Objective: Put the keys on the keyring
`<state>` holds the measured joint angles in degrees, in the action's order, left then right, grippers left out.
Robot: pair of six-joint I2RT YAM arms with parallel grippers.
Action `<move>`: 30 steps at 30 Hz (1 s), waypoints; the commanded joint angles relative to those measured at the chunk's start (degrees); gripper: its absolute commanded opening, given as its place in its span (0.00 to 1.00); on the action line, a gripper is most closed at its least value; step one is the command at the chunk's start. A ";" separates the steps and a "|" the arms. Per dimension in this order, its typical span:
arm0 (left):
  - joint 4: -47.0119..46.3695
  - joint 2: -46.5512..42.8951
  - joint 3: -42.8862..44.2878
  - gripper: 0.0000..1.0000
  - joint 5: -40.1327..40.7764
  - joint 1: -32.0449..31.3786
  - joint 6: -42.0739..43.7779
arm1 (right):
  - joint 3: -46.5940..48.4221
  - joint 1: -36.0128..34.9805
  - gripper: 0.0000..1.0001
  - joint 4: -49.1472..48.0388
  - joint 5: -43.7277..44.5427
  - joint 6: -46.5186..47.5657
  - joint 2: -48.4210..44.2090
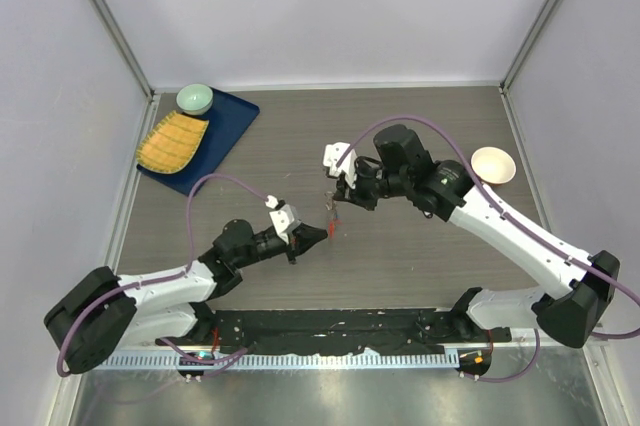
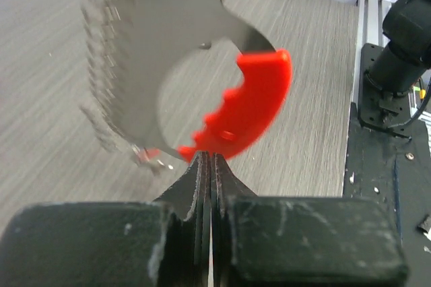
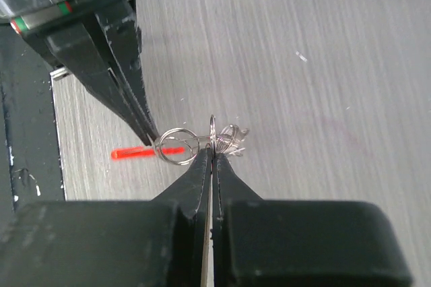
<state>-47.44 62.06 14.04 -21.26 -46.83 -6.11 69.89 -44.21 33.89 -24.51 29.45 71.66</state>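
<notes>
The keyring shows as a silver curved piece with a toothed edge [image 2: 145, 58] joined to a red curved tag [image 2: 256, 108]. My left gripper [image 2: 207, 157] is shut beside the lower end of that red tag, which hangs from my right gripper above the table [image 1: 400, 256]. In the right wrist view the tag is a thin red line [image 3: 135, 153], with a wire ring [image 3: 176, 145] beside the left fingers [image 3: 128, 91]. My right gripper [image 3: 211, 151] is shut on a second thin ring, beside a small silver cluster [image 3: 232, 139]. From above, both grippers [image 1: 318, 235] [image 1: 335, 208] meet at mid-table. I cannot make out the keys.
A blue tray [image 1: 225, 131] at the back left carries a yellow ribbed dish [image 1: 172, 143] and a green bowl [image 1: 195, 98]. A cream bowl [image 1: 494, 164] stands at the right. A black mat [image 1: 330, 326] runs along the near edge between the arm bases.
</notes>
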 commanded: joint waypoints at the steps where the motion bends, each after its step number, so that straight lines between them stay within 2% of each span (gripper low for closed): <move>1: -10.56 -1.06 -2.44 0.02 1.21 -0.11 -2.94 | 5.52 -1.32 0.01 3.98 2.27 3.77 0.85; 3: -10.40 -3.69 -3.49 0.08 2.96 -0.11 -2.94 | 6.05 -1.67 0.01 5.13 2.45 4.91 1.38; 4: -9.96 -4.92 -3.67 0.16 4.63 -0.19 -2.86 | 6.14 -1.76 0.01 5.83 2.36 5.17 1.38; 6: -8.03 -8.52 -4.20 0.22 6.13 -0.19 -1.98 | 5.79 -2.02 0.01 6.54 2.10 6.14 1.38; 7: -7.24 -9.76 -4.20 0.32 7.97 -0.19 -1.72 | 5.61 -2.20 0.01 6.71 2.19 6.40 1.21; 10: -1.53 -14.42 -3.24 0.41 8.77 -0.02 1.27 | 4.65 -2.38 0.01 7.33 1.93 7.63 0.68; 14: 4.28 -15.66 -0.60 0.46 6.24 0.07 5.14 | 3.59 -2.81 0.01 8.03 1.57 8.60 0.68; 20: -1.85 -12.15 -0.42 0.49 2.45 0.07 5.85 | 1.40 -4.48 0.01 8.65 1.13 8.87 1.20; 30: -5.03 -10.47 2.39 0.49 -3.26 -0.02 5.85 | 0.16 -6.24 0.01 8.21 1.14 8.08 1.73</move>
<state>-47.07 51.18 13.10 -20.58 -46.81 -1.19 69.41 -49.82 43.86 -22.61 37.43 73.45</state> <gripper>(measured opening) 0.493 0.045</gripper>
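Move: My right hand holds the keyring, its bundle hanging beneath the fingertips. For my left hand, shut beside the bundle, the ring is about 3 cm ahead, 1 cm to the right and 6 cm up; the red handle is some 3 cm to its right, level fore and aft, 1 cm above. From my right hand, the left fingertips are roughly 4 cm back, 1 cm left and 8 cm below, and the red handle 4 cm back, 2 cm right, 8 cm below. I open my left fingers about halfway and, after a slight dip, lift them some 5 cm towards the keyring, swinging out to the left and then partly back. My right hand keeps its pinch, rises a little, then brings the bundle back about 4 cm and down as far towards the left fingers, tipping about 10 degrees more steeply down. ##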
